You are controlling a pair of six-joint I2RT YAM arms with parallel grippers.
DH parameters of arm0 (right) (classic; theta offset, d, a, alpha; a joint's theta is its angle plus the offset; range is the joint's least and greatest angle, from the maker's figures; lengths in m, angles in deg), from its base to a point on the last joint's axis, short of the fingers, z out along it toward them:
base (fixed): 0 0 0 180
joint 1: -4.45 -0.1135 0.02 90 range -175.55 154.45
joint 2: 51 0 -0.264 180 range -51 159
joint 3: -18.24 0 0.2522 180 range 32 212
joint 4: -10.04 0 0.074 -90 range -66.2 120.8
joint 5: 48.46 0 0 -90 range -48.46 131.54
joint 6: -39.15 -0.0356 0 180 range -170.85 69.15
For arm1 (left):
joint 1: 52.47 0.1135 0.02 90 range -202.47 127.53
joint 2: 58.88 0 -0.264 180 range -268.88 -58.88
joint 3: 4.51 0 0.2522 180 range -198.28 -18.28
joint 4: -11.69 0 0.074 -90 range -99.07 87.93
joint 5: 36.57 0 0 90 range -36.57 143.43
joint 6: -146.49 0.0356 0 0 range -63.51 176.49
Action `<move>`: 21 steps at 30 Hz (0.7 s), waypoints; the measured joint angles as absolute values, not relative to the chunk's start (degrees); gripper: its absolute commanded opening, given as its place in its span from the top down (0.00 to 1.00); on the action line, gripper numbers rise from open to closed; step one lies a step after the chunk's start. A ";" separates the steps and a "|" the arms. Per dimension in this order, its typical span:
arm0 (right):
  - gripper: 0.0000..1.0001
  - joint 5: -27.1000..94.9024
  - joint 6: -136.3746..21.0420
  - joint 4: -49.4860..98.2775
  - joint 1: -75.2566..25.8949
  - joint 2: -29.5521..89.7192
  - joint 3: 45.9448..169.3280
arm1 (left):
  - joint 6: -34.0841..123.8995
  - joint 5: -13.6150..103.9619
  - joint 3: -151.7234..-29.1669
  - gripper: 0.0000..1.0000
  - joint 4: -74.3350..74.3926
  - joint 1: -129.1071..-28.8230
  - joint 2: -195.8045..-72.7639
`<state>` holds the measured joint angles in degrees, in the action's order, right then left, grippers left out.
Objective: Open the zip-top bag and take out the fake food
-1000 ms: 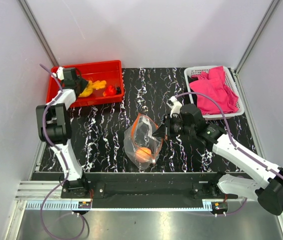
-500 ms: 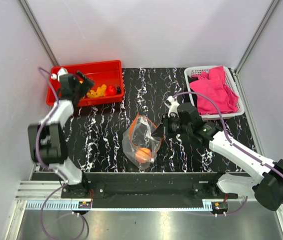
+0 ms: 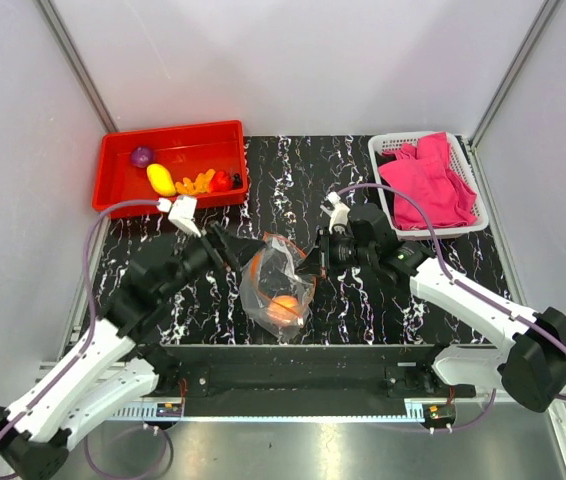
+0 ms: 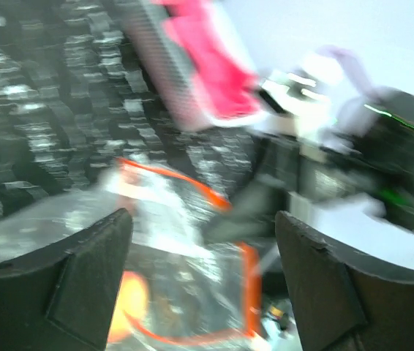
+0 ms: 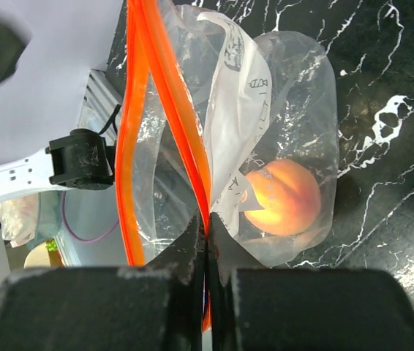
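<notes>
The zip-top bag (image 3: 281, 283) lies mid-table, mouth held up and open, orange zip strip (image 5: 140, 124) showing. An orange peach-like ball (image 3: 284, 307) (image 5: 284, 197) sits inside it. My right gripper (image 3: 315, 262) (image 5: 205, 234) is shut on the bag's zip rim. My left gripper (image 3: 248, 248) (image 4: 203, 281) stands open just left of the bag's mouth, with the bag (image 4: 185, 241) seen blurred between its fingers. Other fake food lies in the red tray (image 3: 173, 130): a purple piece (image 3: 142, 156), a yellow oval (image 3: 161, 179), orange bits (image 3: 198, 183) and a red piece (image 3: 221, 180).
A white basket (image 3: 388, 142) holding a pink cloth (image 3: 425, 178) stands at the back right, just behind my right arm. Grey walls close in both sides and the back. The metal rail with the arm bases runs along the near edge.
My left arm has swung from the red tray down to the bag and its gripper has opened; the yellow and purple pieces now lie in the tray. The right gripper still holds the bag.
</notes>
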<state>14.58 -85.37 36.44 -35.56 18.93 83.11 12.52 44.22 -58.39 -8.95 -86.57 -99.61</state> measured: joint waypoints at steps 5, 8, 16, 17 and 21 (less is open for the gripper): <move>1.00 13.84 -85.99 35.40 -35.56 18.93 83.11 | 10.69 48.66 -57.50 0.21 -8.64 -98.59 -97.77; 1.00 13.25 -86.64 35.37 -35.56 18.91 83.11 | 11.06 54.63 -60.36 0.26 -12.84 -107.03 -105.03; 1.00 13.14 -87.36 35.33 -35.56 17.08 82.96 | 13.40 69.47 -75.75 0.56 -28.16 -117.17 -123.10; 1.00 13.14 -87.39 35.33 -35.56 16.77 82.96 | 13.46 70.43 -76.10 0.57 -29.04 -117.24 -123.26; 1.00 13.03 -87.12 35.26 -35.56 16.42 82.96 | 14.51 73.47 -76.58 0.57 -33.04 -117.26 -123.54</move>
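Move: The peach lies in the bottom of the zip-top bag, about 8 cm to the left gripper's right, 2 cm farther out and 23 cm below it. The bag mouth is above the peach, some 8 cm right, 2 cm ahead and 13 cm below; the right gripper on its lip is about 12 cm right, level in reach and 9 cm below. From the right gripper, the peach is 5 cm left, 3 cm ahead and 15 cm down. Swing the left gripper right, back and, after a slight rise, down to the bag mouth, ending some 7 cm right and lower and about 5 cm back, easing a couple of centimetres left at the last. Tip the fingers down by rolling the hand some 30 degrees, left side rising, and narrow the open fingers to about half their gap. Keep the right gripper pinching the lip, raising it about 2 cm. ##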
